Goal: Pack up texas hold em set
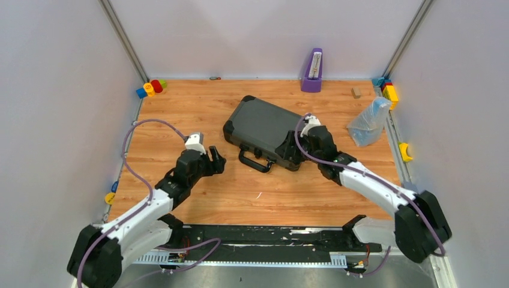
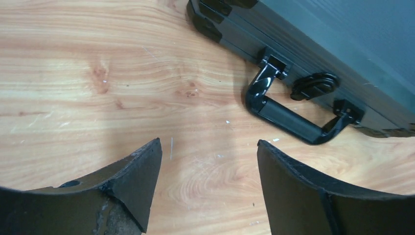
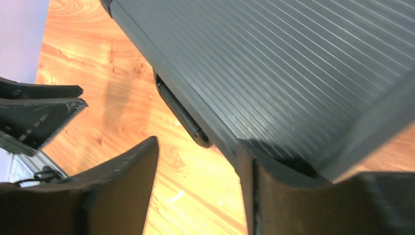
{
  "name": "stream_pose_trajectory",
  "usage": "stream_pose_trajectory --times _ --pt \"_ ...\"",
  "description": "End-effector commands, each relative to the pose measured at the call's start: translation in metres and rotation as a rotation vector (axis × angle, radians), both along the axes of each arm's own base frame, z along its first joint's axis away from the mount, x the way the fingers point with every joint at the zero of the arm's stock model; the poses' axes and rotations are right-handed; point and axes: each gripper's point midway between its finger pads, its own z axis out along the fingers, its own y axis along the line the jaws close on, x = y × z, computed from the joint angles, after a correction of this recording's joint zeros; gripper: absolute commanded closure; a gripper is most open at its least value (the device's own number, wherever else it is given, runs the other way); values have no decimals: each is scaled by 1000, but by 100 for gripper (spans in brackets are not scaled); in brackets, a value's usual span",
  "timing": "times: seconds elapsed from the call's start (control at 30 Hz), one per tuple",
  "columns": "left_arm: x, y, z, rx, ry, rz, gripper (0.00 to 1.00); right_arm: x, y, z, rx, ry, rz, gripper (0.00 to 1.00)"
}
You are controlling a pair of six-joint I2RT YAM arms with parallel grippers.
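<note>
The black case (image 1: 264, 126) of the texas hold em set lies shut and slanted in the middle of the wooden table, its handle (image 1: 255, 161) facing the near side. My left gripper (image 1: 217, 161) hovers open just left of the handle, holding nothing. In the left wrist view, bare wood shows between the gripper (image 2: 209, 147) jaws, with the handle (image 2: 288, 117) and the case (image 2: 313, 39) beyond. My right gripper (image 1: 294, 151) is open at the case's near right corner. The right wrist view shows the gripper (image 3: 198, 147) with one finger (image 3: 274, 196) against the ribbed case (image 3: 274, 63). Chips, cards and dice are out of view.
A clear plastic bag (image 1: 369, 123) lies right of the case. A purple upright object (image 1: 312, 72) stands at the back wall. Toy blocks sit at the back left (image 1: 151, 87) and back right (image 1: 389, 90), with a small wooden block (image 1: 356, 92) nearby. A yellow piece (image 1: 406, 151) rests on the right edge.
</note>
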Motion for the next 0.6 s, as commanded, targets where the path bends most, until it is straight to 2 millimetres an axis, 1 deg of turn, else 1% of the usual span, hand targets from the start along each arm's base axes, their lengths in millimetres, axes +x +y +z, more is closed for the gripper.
stream_pose_trajectory --times 0.0,0.03,0.07,0.1,0.17,0.23,0.27,0.33,0.37,0.4,0.43,0.47,0.5,0.53,0.57 --pt "-15 15 30 -21 -86 17 16 -16 -21 40 59 -164 -43 32" --pt "-21 18 43 -38 -129 12 13 -19 -27 49 77 -209 -65 26" --pt "-24 20 49 -36 -153 3 3 -23 -35 57 90 -250 -86 22" --pt "-30 24 60 -50 -193 3 2 -24 -46 63 89 -289 -132 19" --pt "-37 30 77 -59 -253 8 0 -28 -67 72 85 -347 -208 16" --pt "-40 37 89 -37 -302 11 0 -28 -87 78 77 -395 -297 14" --pt "-39 40 94 -28 -320 20 0 -29 -98 74 50 -397 -340 13" --pt "-36 50 102 6 -352 59 0 -26 -120 73 9 -433 -434 12" --pt "-33 55 106 40 -370 80 0 -25 -125 76 -13 -474 -447 12" --pt "-29 56 114 49 -404 86 0 -23 -130 79 -52 -535 -443 12" --pt "-26 60 114 102 -422 82 0 -22 -133 80 -96 -594 -431 13" --pt "-21 60 123 109 -460 88 0 -21 -134 81 -138 -654 -403 14" --pt "-17 63 124 168 -473 84 0 -23 -129 81 -145 -687 -362 14" --pt "-13 63 133 174 -508 89 0 -24 -122 80 -153 -707 -309 14" --pt "-7 66 131 229 -509 97 0 -23 -118 76 -177 -723 -273 13"
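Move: The shut case lies below both hands: its middle is about 13 cm ahead of the left hand, 21 to its right and 5 lower, and some 9 cm ahead of the right hand, 6 to its left and 7 lower. The case's handle is roughly 15 cm to the left hand's right and 2 ahead, or 13 cm to the right hand's left and 2 back. The plastic bag stands some 33 cm to the right hand's right and 12 farther out. The right hand backs off the shut case, sweeping about 11 cm to the right across its front right corner while rising nearly 8 cm, sinking a little at the end and drawing slightly back, its empty fingers opening wider as they tip up some 30 degrees and swing clockwise. The left hand, also empty, goes up about 9 cm and 5 to the left, away from the handle, easing back a few centimetres as it opens fully and its fingertips tilt up some 20 degrees. ##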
